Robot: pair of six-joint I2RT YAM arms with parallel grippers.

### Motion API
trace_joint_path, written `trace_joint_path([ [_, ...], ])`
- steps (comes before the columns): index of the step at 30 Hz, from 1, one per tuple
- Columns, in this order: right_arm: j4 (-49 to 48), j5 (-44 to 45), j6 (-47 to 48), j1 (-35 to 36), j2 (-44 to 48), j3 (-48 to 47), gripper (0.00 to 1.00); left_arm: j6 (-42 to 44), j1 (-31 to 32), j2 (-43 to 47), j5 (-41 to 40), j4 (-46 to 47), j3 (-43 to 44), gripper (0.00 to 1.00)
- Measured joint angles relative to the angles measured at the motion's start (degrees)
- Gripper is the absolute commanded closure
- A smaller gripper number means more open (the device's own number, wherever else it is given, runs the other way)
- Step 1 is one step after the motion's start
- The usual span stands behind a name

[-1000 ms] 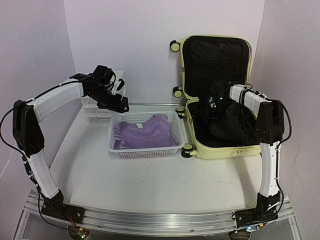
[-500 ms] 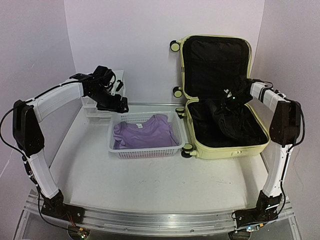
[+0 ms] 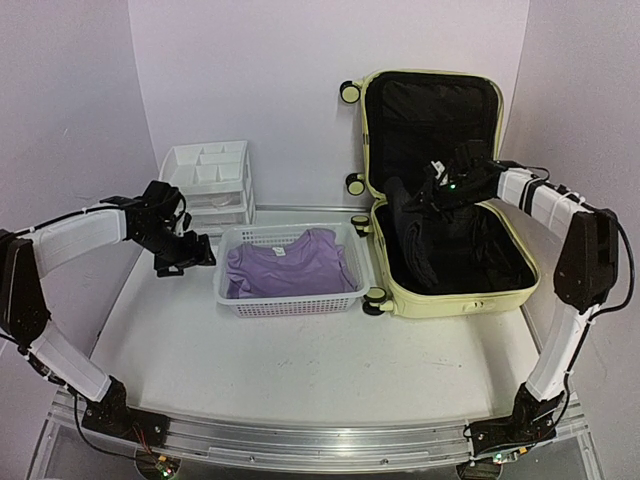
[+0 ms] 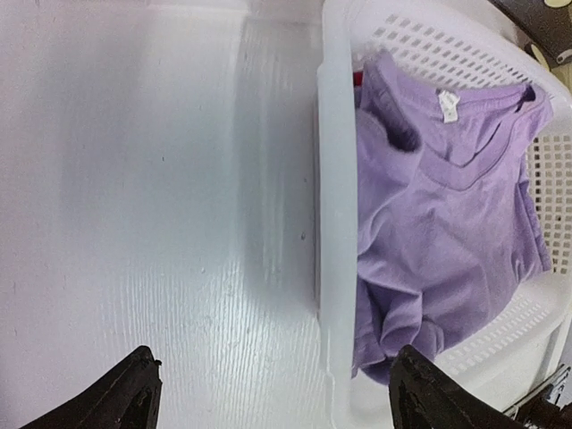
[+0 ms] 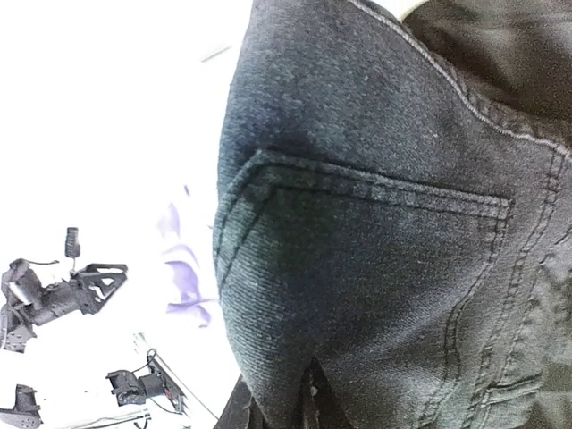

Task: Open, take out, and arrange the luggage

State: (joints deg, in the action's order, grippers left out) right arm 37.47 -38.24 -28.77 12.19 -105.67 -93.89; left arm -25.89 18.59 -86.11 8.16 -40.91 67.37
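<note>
The luggage [image 3: 455,290], a pale yellow hard-shell suitcase, lies open at the back right with its lid [image 3: 430,110] upright against the wall. My right gripper [image 3: 438,190] hovers over the lower shell, shut on dark grey jeans [image 3: 415,238] that hang down from it into the case. In the right wrist view the jeans [image 5: 384,250] fill the middle and right of the frame and the gripper [image 5: 304,407] pinches their fabric. My left gripper [image 3: 188,256] is open, low over the table just left of the basket. In the left wrist view the gripper [image 4: 277,398] straddles the basket's rim.
A white mesh basket [image 3: 230,300] holding a purple shirt [image 3: 290,262] sits mid-table, touching the suitcase's wheels [image 3: 374,298]. In the left wrist view the basket rim [image 4: 331,223] and shirt [image 4: 447,197] lie to the right. A white drawer unit [image 3: 210,180] stands at the back left.
My left arm has come away from the drawer unit, down and left to the table beside the basket. My right gripper has lifted the jeans up, still hanging into the lower shell.
</note>
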Motion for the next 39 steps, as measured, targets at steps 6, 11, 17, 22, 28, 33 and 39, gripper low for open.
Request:
trace_joint_path([
  [6, -3.7, 4.1, -3.6, 9.5, 0.3, -0.2, 1.00, -0.3, -1.5, 3.3, 4.9, 4.1, -6.6, 0.31],
  [11, -3.8, 8.4, -5.4, 15.5, 0.1, -1.7, 1.00, -1.8, -2.4, 2.8, 9.2, 8.7, -8.9, 0.52],
  [17, -3.8, 13.2, -6.4, 20.7, -2.1, -4.7, 1.00, -2.6, -2.4, 0.8, 13.4, 12.9, -9.8, 0.65],
  [22, -4.0, 15.7, -7.3, 24.1, -4.9, -6.7, 1.00, -2.7, -2.4, 0.4, 15.5, 14.7, -10.9, 0.73],
  [28, -3.7, 17.8, -8.4, 26.6, -9.6, -10.3, 1.00, -2.7, -2.4, -1.5, 17.9, 16.3, -11.7, 0.84],
  [33, -3.6, 18.6, -9.2, 29.4, -14.9, -15.6, 1.00, -3.7, -2.7, -2.3, 19.9, 17.7, -11.9, 0.90],
  [39, -4.7, 18.9, -10.8, 34.0, -21.9, -22.2, 1.00, -4.2, -2.8, -2.4, 20.7, 18.1, -12.1, 0.93],
])
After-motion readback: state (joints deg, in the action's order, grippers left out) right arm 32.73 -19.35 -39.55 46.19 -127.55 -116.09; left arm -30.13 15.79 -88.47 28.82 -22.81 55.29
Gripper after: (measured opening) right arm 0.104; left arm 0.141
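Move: My right hand already holds the black jeans. The basket they are going to has its middle about 30 cm to this hand's left, 8 cm back and some 15 cm lower, with the purple shirt lying in it. The open suitcase's lower half lies 9 cm right, 5 cm back and 15 cm below. From my left hand, the basket's near-side rim is roughly 4 cm right, 1 cm back and 4 cm down; the white drawers stand straight ahead, about 16 cm out. I swing the jeans some 27 cm left with my right hand, drawing back about 7 cm, first nearly level and then sinking about 5 cm, out of the suitcase and over the basket, grip kept. Meanwhile my left hand eases right and down about 4 cm each, tilts its fingers some 20 degrees towards the basket and closes them from wide open to pinch its left rim. ##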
